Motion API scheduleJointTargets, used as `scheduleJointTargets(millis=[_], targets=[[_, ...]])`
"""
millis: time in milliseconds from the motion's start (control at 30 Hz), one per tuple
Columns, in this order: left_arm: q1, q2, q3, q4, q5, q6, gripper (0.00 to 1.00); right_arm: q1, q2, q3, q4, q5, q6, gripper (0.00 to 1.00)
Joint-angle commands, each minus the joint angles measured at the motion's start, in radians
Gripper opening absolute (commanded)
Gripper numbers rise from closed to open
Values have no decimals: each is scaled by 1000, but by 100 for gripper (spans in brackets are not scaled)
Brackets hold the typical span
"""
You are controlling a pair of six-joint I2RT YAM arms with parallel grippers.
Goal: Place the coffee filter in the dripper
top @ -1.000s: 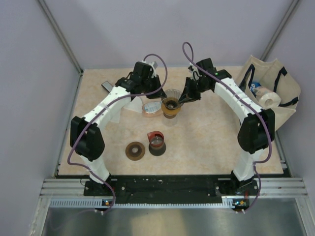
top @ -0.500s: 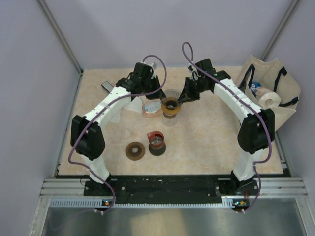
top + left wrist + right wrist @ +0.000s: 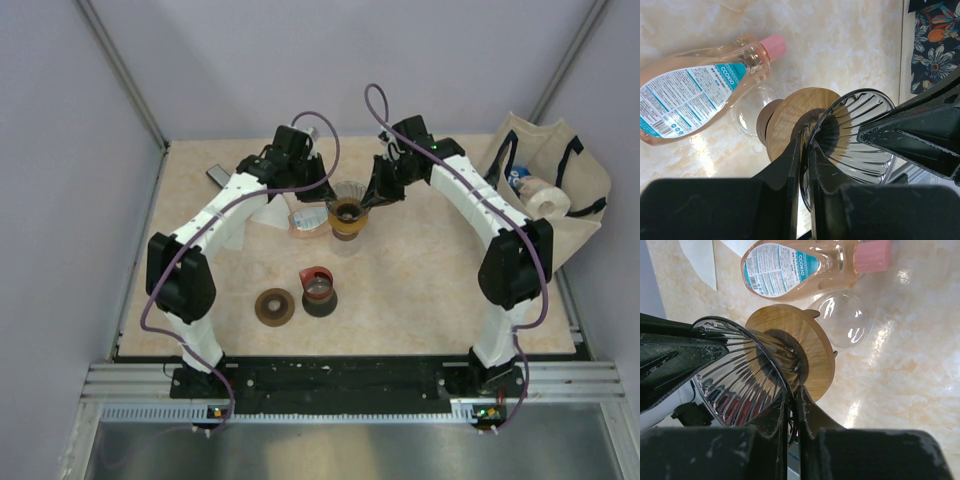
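The dripper (image 3: 348, 208) is a ribbed glass cone (image 3: 855, 131) with a round wooden collar (image 3: 807, 342). Both grippers hold it by the glass rim at the back middle of the table. My left gripper (image 3: 327, 190) (image 3: 806, 150) is shut on the rim's left side. Opposite it, my right gripper (image 3: 374, 193) (image 3: 791, 396) is shut on the right side. The cone (image 3: 740, 375) has nothing inside. The coffee filter (image 3: 699, 260), a white paper piece, lies flat on the table beyond the bottle.
A pink-capped bottle (image 3: 307, 222) (image 3: 700, 95) lies on its side just left of the dripper, beside a clear glass dome (image 3: 751, 107) (image 3: 842, 320). Nearer the front stand a red cup on a black base (image 3: 318, 290) and a brown disc (image 3: 274, 306). A cloth bag (image 3: 545, 185) sits at the right.
Both grippers and the dripper between them have hardly moved. Both grips are unchanged.
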Motion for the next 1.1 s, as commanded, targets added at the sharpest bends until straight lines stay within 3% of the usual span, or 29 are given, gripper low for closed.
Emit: scheduleJointTargets(millis=[0,200,500,700,967,1067], targets=[[9,87,-26,-191,-79,22,1,37,74,16,-83,113,-79,3],[6,91,15,-186,-47,26,4,46,89,86,-103,106,-71,6],[7,79,60,-186,-15,40,12,48,83,154,-115,97,-79,21],[6,76,92,-181,3,48,23,48,88,223,-117,104,-72,25],[4,62,135,-186,28,63,39,48,83,274,-115,123,-69,43],[3,56,158,-188,30,68,44,48,76,295,-118,138,-72,57]])
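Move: Between the two hands, which still pinch opposite sides of the metal coffee filter's rim, the wooden dripper lies about 4 cm to the left hand's right, 1 cm back and 5 cm below it. From the right hand it is some 5 cm left, 1 cm back and 4 cm down. The bottle lies about 6 cm ahead of the left hand, 2 cm left and 17 below; the red cup is 12 cm back, 2 cm left, 16 below. Letting go of the filter's rim above the dripper, both hands spread their fingers to either side of it, the right a little earlier. The right first dips slightly, then rises and eases forward, ending about 2 cm up and 2 cm forward. The left holds still until late, then sinks and draws back about 1.5 cm each way while tipping down slightly. ##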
